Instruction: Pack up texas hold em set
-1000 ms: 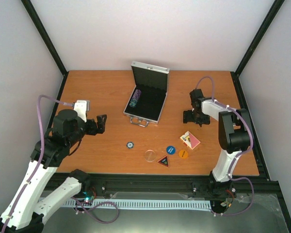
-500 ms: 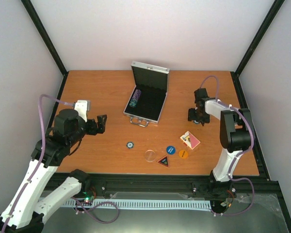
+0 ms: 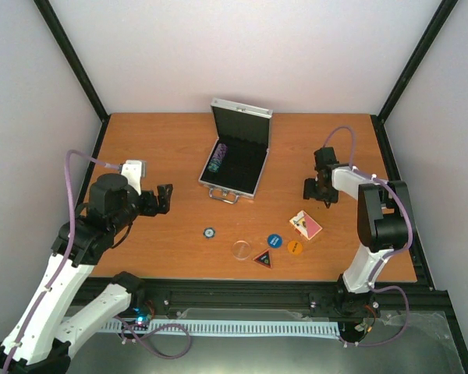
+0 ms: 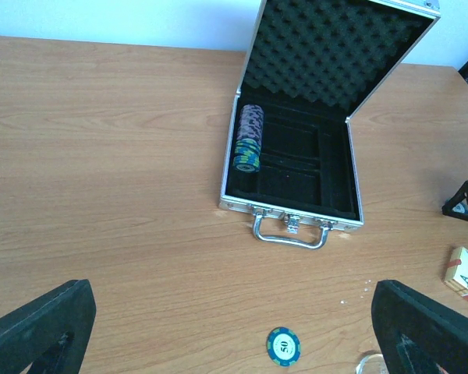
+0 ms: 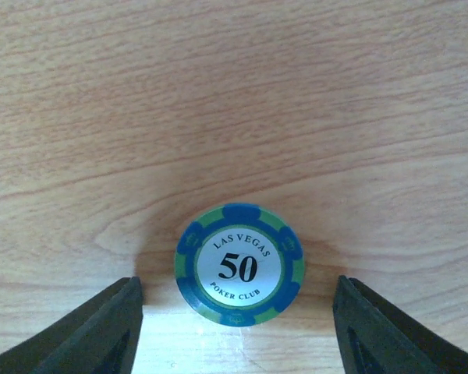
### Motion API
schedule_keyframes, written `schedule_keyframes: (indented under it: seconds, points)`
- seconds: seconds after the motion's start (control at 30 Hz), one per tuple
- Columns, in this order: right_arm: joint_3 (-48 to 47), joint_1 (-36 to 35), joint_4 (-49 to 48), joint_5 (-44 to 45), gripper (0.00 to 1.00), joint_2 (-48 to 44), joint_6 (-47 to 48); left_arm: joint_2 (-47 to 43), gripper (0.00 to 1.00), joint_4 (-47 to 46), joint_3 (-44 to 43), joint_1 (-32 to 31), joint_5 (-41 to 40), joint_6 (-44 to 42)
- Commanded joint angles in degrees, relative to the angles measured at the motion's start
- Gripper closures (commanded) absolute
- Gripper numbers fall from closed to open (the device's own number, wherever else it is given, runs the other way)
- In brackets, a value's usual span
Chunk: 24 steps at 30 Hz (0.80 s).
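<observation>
The silver case (image 3: 235, 160) lies open at the table's middle back, lid raised, with a stack of poker chips (image 3: 217, 157) in its black lining. My right gripper (image 3: 317, 189) points down at the table right of the case. In the right wrist view its jaws (image 5: 235, 284) stand open on either side of a blue-green "50" chip (image 5: 239, 265) lying flat, with a gap on each side. My left gripper (image 3: 162, 199) hovers open at the left, empty; its view shows the case (image 4: 292, 156) and another loose chip (image 4: 284, 346).
In front of the case lie a loose chip (image 3: 209, 232), a clear round disc (image 3: 241, 249), a dark triangular button (image 3: 263, 258), a blue round button (image 3: 274, 241), an orange one (image 3: 295, 247) and the red-backed card deck (image 3: 306, 225). Black frame rails edge the table.
My right gripper has shifted slightly right and toward the front, and its jaws have narrowed around the chip. The left arm has barely moved.
</observation>
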<state>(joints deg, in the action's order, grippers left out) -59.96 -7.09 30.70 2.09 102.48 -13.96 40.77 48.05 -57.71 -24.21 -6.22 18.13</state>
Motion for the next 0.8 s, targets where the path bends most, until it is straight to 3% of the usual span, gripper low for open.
schedule_keyframes:
  seconds: [0.0,0.1,0.13,0.3,0.4,0.53,0.77]
  points:
    - [0.76,0.32,2.22,-1.99,0.36,3.06,-0.90,-0.23,0.00,-0.23,-0.56,0.21,0.15,-0.75]
    - [0.37,0.37,1.63,-2.89,0.57,4.62,-1.07,-0.26,0.00,0.30,-0.64,0.20,-0.30,-0.88]
    - [0.36,0.33,1.46,-3.22,0.59,4.86,-1.15,-0.31,0.00,0.45,-0.71,0.21,-0.49,-0.90]
    - [0.59,0.32,1.14,-3.53,0.60,4.94,-1.08,-0.29,0.00,0.25,-0.60,0.21,-0.49,-0.83]
    - [0.83,0.32,1.22,-4.38,0.66,4.50,-0.83,0.13,0.00,0.01,-0.56,0.21,-0.03,-0.74]
    - [1.58,-0.05,1.87,-5.85,0.68,2.48,-0.90,0.18,0.00,-0.27,-0.46,0.21,-0.04,-0.77]
    - [0.66,-5.38,6.13,-4.89,0.68,-4.12,-1.73,0.35,0.00,-0.72,-0.21,0.21,0.40,-0.96]
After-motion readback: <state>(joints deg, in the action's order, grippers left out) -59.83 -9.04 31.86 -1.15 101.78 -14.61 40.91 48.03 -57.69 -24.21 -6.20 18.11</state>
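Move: The right hand hovers just over the table with the Las Vegas 50 chip between its half-open fingers, roughly 1 cm ahead of the hand point, centred sideways, and about 1 cm below it. From this hand the card deck lies about 11 cm back and 6 cm left; the open case is some 29 cm left and 9 cm farther out. From the idle, raised left hand the chip is about 14 cm ahead, 51 cm right and 29 cm down. Staying low and almost in place, the right hand narrows its fingers around the chip from well open to about a third open, easing forward less than 1 cm. It then swings left about 2 cm and back some 1.5 cm, still at table height, with the fingers held partly shut and pointing down. At the end the fingertips are clear of the chip. ##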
